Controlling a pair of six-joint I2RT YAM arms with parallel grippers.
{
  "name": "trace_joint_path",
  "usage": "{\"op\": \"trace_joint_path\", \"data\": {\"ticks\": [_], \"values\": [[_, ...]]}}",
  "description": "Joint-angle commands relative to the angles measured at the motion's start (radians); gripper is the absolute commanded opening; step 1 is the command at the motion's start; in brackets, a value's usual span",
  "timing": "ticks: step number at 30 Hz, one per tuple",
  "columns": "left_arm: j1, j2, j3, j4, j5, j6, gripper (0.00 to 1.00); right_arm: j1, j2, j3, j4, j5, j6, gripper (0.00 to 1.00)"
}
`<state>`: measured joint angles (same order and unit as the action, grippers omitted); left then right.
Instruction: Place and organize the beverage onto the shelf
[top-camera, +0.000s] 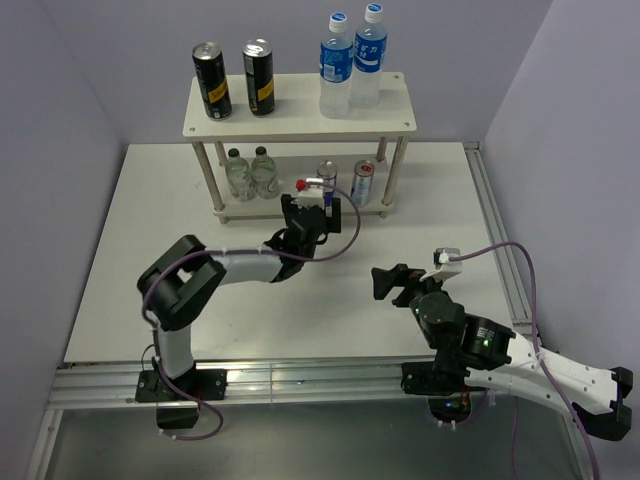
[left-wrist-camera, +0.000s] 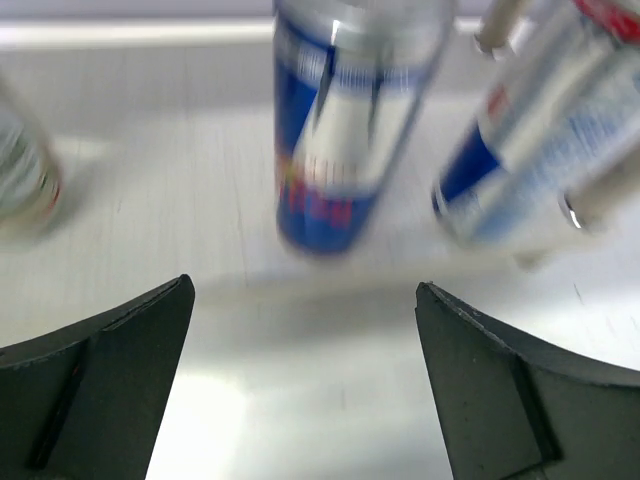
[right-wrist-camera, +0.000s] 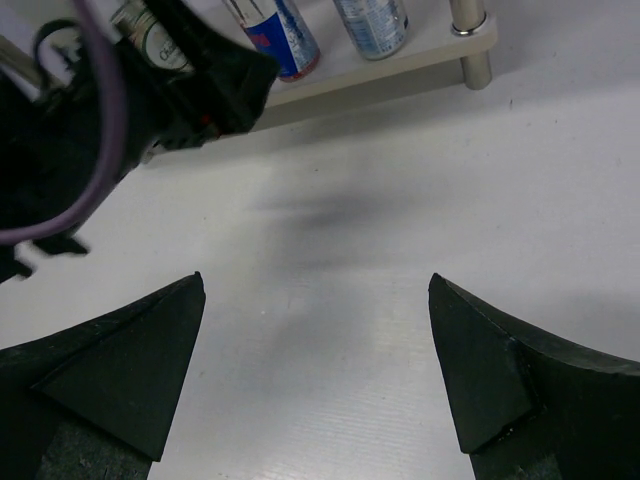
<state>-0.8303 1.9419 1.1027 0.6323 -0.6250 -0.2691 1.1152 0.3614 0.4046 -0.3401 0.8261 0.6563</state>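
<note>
The shelf (top-camera: 300, 118) stands at the back of the table. Its top board carries two tall black cans (top-camera: 212, 82) (top-camera: 259, 78) on the left and two blue-capped water bottles (top-camera: 336, 66) (top-camera: 369, 56) on the right. Two short silver cans (top-camera: 327, 178) (top-camera: 362, 183) stand upright on the lower board. My left gripper (top-camera: 312, 205) is open just in front of them. In the left wrist view, the nearer can (left-wrist-camera: 345, 130) stands beyond the open gripper (left-wrist-camera: 305, 300), apart from it, with the other can (left-wrist-camera: 540, 150) to its right. My right gripper (top-camera: 393, 273) (right-wrist-camera: 315, 290) is open and empty over bare table.
Two small clear bottles (top-camera: 237, 172) (top-camera: 264, 170) stand on the lower board's left half. Thin shelf posts (right-wrist-camera: 470, 40) flank the cans. The left arm (right-wrist-camera: 100, 110) fills the right wrist view's upper left. A metal rail (top-camera: 300, 382) runs along the table's near edge.
</note>
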Motion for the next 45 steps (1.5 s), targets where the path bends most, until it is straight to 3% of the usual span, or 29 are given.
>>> {"op": "trace_joint_path", "data": {"ticks": [1, 4, 7, 9, 10, 13, 17, 21, 28, 37, 45], "values": [[-0.056, -0.179, -0.133, -0.121, -0.046, -0.137, 0.99, 0.008, 0.014, -0.003, 0.033, 0.056, 0.018, 1.00], [-0.148, -0.309, -0.298, -0.169, -0.063, -0.118, 0.96, 0.008, 0.050, -0.030, 0.100, 0.013, -0.030, 1.00], [-0.265, -0.456, -0.360, -0.358, -0.116, -0.162, 0.98, 0.009, 0.137, 0.017, 0.116, -0.097, -0.069, 1.00], [-0.343, -0.532, -0.302, -0.516, -0.143, -0.202, 0.99, 0.008, 0.215, 0.106, 0.106, -0.166, -0.107, 1.00], [-0.360, -0.594, -0.265, -0.710, -0.156, -0.247, 0.99, 0.008, 0.240, 0.155, 0.072, -0.170, -0.101, 1.00], [-0.401, -0.729, -0.120, -0.961, -0.182, -0.280, 0.99, 0.011, 0.304, 0.380, -0.081, -0.194, -0.139, 1.00], [-0.403, -0.876, 0.112, -1.150, -0.182, -0.260, 0.99, 0.008, 0.298, 0.666, -0.300, -0.150, -0.216, 1.00], [-0.423, -1.029, 0.174, -1.159, -0.245, -0.245, 0.99, 0.008, 0.231, 0.908, -0.404, -0.113, -0.274, 1.00], [-0.464, -1.316, 0.033, -1.122, -0.349, -0.274, 0.98, 0.009, 0.091, 0.942, -0.468, -0.058, -0.290, 1.00], [-0.639, -1.344, 0.017, -1.232, -0.597, -0.351, 0.99, 0.008, 0.125, 0.979, -0.519, -0.045, -0.287, 1.00], [-0.656, -1.341, 0.009, -1.215, -0.610, -0.329, 0.99, 0.008, 0.126, 0.952, -0.485, -0.039, -0.305, 1.00]]}}
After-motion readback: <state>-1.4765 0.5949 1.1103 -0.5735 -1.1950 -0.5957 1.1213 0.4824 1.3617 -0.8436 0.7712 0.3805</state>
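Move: The blue can, already released on the lower shelf, stands about 8 cm ahead of the empty left hand and 3 cm to its right, its middle about 1 cm lower. Level with that can, the silver can stands 9 cm farther right and the nearer glass bottle 16 cm to its left; the upper board hangs some 18 cm above the hand, about 8 cm ahead. From the right hand the blue can lies some 32 cm ahead, 14 cm left, 6 cm lower. Wide open and touching nothing, the left hand draws back about 20 cm nearly level, away from the blue can and shelf, before climbing steeply and swinging some 20 cm left, its left side rolling down, then sinks slightly and settles. The open right hand dips briefly leftward, then rises and sweeps right, fingertips tipping up, ending about 25 cm higher. ##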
